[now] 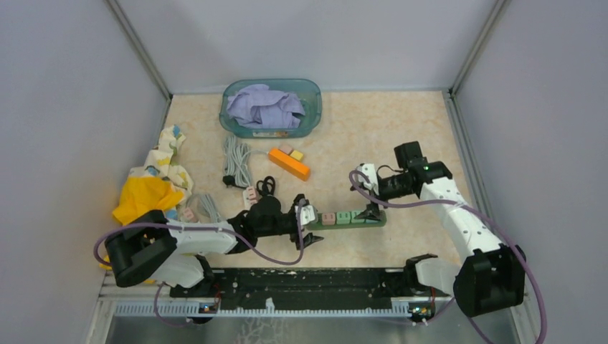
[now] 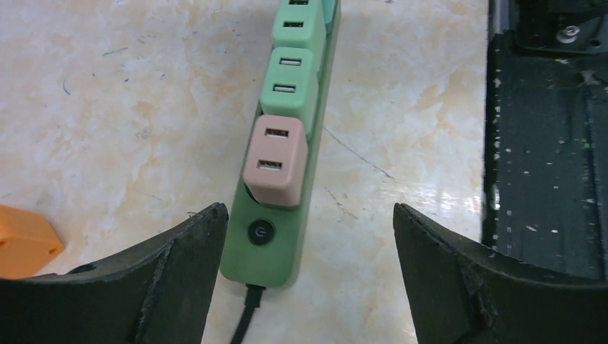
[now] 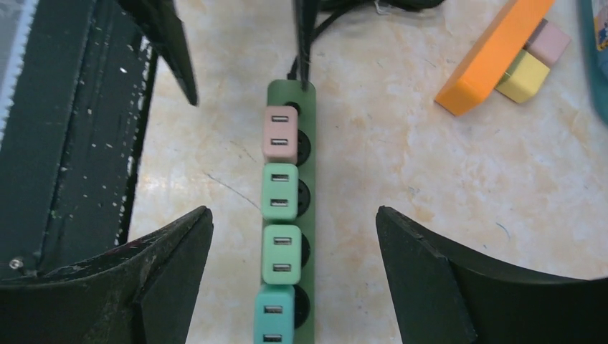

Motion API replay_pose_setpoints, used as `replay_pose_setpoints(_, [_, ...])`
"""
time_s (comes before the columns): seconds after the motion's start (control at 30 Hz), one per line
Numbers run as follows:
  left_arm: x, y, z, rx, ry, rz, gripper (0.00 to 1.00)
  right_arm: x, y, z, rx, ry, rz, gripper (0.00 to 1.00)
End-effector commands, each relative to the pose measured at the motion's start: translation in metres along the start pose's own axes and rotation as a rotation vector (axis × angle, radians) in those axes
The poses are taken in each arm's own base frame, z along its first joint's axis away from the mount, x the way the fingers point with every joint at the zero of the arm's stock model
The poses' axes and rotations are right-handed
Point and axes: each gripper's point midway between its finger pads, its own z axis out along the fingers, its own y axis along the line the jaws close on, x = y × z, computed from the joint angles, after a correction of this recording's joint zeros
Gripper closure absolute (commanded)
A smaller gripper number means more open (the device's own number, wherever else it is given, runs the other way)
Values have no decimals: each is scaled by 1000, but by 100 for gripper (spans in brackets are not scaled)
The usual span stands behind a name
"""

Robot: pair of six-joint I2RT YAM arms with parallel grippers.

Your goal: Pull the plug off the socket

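Note:
A green socket strip (image 1: 348, 218) lies on the table with a row of USB plugs in it. From its switch end they are a pink plug (image 2: 276, 161), two light green plugs (image 3: 279, 190) and a teal plug (image 3: 274, 315). My left gripper (image 2: 310, 244) is open, its jaws either side of the strip's switch end (image 2: 261, 232) with the left finger close beside it. My right gripper (image 3: 294, 251) hangs open above the strip's other end, the jaws wide on both sides of the green and teal plugs and touching nothing.
An orange socket strip (image 1: 289, 163) with pink and yellow plugs lies behind. A teal basin (image 1: 310, 107) holds a purple cloth, with grey coiled cable (image 1: 236, 161) and yellow patterned cloth (image 1: 147, 193) to the left. The black base rail (image 1: 315, 279) runs along the near edge.

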Motion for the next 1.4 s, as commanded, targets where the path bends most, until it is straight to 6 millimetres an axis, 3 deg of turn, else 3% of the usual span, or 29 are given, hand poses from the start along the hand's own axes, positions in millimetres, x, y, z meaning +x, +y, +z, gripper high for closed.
replay_pose_setpoints(0.0, [2, 10, 11, 65, 21, 83, 11, -28, 19, 5, -38, -195, -51, 16])
replay_pose_setpoints(0.13, [4, 27, 13, 90, -4, 61, 13, -16, 17, 8, -13, -165, -67, 16])
replay_pose_setpoints(0.43, [26, 16, 38, 206, 62, 36, 16, 2, 12, 10, 22, -95, -56, 20])
replay_pose_setpoints(0.73, [47, 23, 30, 144, 116, 62, 17, 3, 23, 20, -21, -161, -80, 27])
replay_pose_setpoints(1.1, [59, 26, 30, 103, 125, 32, 28, -4, 18, 54, -62, -121, -53, 38])
replay_pose_setpoints(1.37, [63, 22, 32, 109, 121, -7, 46, 4, 21, 85, -93, -31, -88, 39])
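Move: Within close reach of the left hand, the green strip's cable end lies about 4 cm ahead, 1 cm to the right and 7 cm below. The black cable coil is some 14 cm ahead and 13 cm left of that hand, at table height. For the right hand, the pink plug is roughly 9 cm left, 1 cm back and 12 cm below; the first mint plug sits 4 cm to the right of the pink one, and the orange block about 17 cm ahead and 20 cm left of the hand. Sinking about 7 cm after first reaching some 4 cm forward, the left hand brings its fingers down astride the strip's cable end and narrows them onto its two long sides. The right hand eases back and down, then swings left towards the pink plug, about 6 cm in all, its open fingers narrowing partway while still above the plug. ##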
